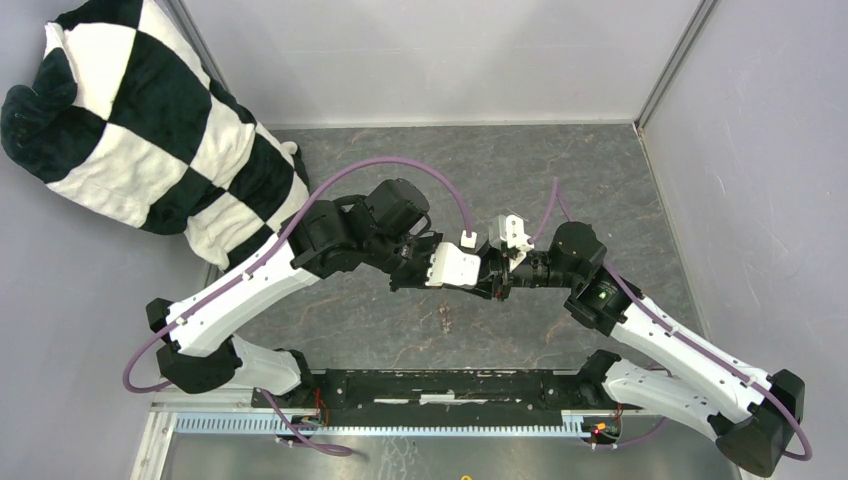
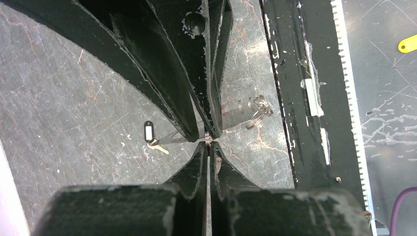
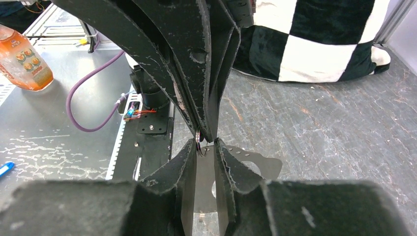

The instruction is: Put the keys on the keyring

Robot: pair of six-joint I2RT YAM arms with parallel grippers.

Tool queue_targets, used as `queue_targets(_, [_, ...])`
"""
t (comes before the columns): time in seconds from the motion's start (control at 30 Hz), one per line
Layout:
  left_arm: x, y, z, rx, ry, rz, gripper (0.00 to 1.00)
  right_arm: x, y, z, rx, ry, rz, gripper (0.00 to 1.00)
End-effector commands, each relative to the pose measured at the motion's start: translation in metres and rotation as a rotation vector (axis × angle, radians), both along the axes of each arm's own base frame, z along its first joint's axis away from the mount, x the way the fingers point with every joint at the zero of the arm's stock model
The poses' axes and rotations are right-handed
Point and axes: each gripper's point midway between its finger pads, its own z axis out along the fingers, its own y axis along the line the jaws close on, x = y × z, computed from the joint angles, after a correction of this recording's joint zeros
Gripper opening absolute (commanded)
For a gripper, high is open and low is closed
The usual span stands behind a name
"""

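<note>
My two grippers meet tip to tip above the middle of the table. The left gripper (image 2: pixel 208 145) is shut on the keyring (image 2: pixel 208 139), a thin metal loop seen edge-on. In the right wrist view the keyring (image 3: pixel 198 146) hangs from the left fingers (image 3: pixel 196 64), between the tips of my right gripper (image 3: pixel 203 146), whose jaws stand apart around it. One of the keys, with a black tag (image 2: pixel 149 132), lies on the table below. A silvery tangle with a clear, reddish tag (image 2: pixel 255 110) lies nearer the base rail.
A black-and-white checkered pillow (image 1: pixel 140 110) fills the far left corner. The black base rail (image 1: pixel 450 385) runs along the near edge. Beyond it, on the metal bench, are an orange bottle (image 3: pixel 22 59), a purple cable (image 3: pixel 88 98) and a yellow tag (image 2: pixel 407 44).
</note>
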Motion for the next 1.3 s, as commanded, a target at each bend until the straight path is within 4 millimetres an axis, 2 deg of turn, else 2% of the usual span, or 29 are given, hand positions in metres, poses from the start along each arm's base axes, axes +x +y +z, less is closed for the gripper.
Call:
queue_targets(0.0, [-0.007, -0.001, 0.013, -0.058, -0.002, -0.019, 0.02, 0.007, 0.001, 0.036, 0.077, -0.079, -0.021, 0.22])
queue_targets(0.13, [-0.008, -0.001, 0.012, -0.056, 0.003, -0.019, 0.02, 0.006, 0.001, 0.037, 0.084, -0.079, -0.017, 0.16])
queue_targets(0.23, [-0.008, 0.000, 0.011, -0.055, 0.002, -0.019, 0.02, 0.004, 0.000, 0.041, 0.099, -0.084, -0.016, 0.25])
queue_targets(0.37, [-0.009, 0.000, 0.011, -0.056, 0.003, -0.020, 0.02, 0.005, -0.002, 0.043, 0.101, -0.084, -0.026, 0.28])
queue_targets(0.53, [-0.008, -0.001, 0.014, -0.068, -0.001, -0.016, 0.02, 0.005, 0.001, 0.036, 0.083, -0.067, -0.011, 0.20])
queue_targets(0.63, [-0.008, -0.001, 0.015, -0.068, -0.003, -0.013, 0.02, 0.006, 0.002, 0.031, 0.067, -0.055, -0.007, 0.19])
queue_targets(0.67, [-0.008, -0.001, 0.014, -0.066, -0.002, -0.013, 0.02, 0.006, 0.003, 0.029, 0.060, -0.052, -0.007, 0.17])
queue_targets(0.77, [-0.008, -0.001, 0.015, -0.069, -0.002, -0.014, 0.02, 0.011, 0.004, 0.022, 0.027, -0.046, -0.016, 0.02])
queue_targets(0.9, [-0.007, -0.003, 0.020, -0.081, -0.004, -0.010, 0.02, 0.024, 0.004, 0.009, -0.038, -0.040, -0.070, 0.00])
queue_targets(1.0, [-0.005, -0.008, 0.030, -0.108, 0.003, 0.009, 0.02, 0.026, 0.000, 0.014, -0.002, -0.060, -0.102, 0.01])
queue_targets(1.03, [-0.004, -0.010, 0.034, -0.124, 0.003, 0.020, 0.04, 0.025, -0.001, 0.019, 0.032, -0.078, -0.109, 0.00])
queue_targets(1.2, [-0.002, -0.012, 0.044, -0.156, 0.009, 0.061, 0.40, 0.014, -0.012, 0.047, 0.234, -0.073, -0.113, 0.00])
queue_targets(1.27, [0.002, -0.012, 0.050, -0.185, 0.002, 0.097, 0.48, 0.008, -0.018, 0.056, 0.313, -0.069, -0.110, 0.01])
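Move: The split ring is pinched in my left fingertips, roughly 1 cm right of and 1 cm below that hand point. From my right hand it sits about 1 cm to the left, level with and between the parted tips. Below the right hand hang the metal plate, some 7 cm down, and the key bunch, about 6 cm back and 12 cm down. The black-tagged key lies on the table about 12 cm ahead, 3 cm left and 29 cm below. My right hand stays at the ring, easing its fingers in and out a little before shutting them on it while my left keeps its pinch. Then my left fingers open to nearly half and let go, that hand rising about 2 cm and drifting 1 cm right; my right, still shut, draws about 1 cm right and up, with a slight roll. ##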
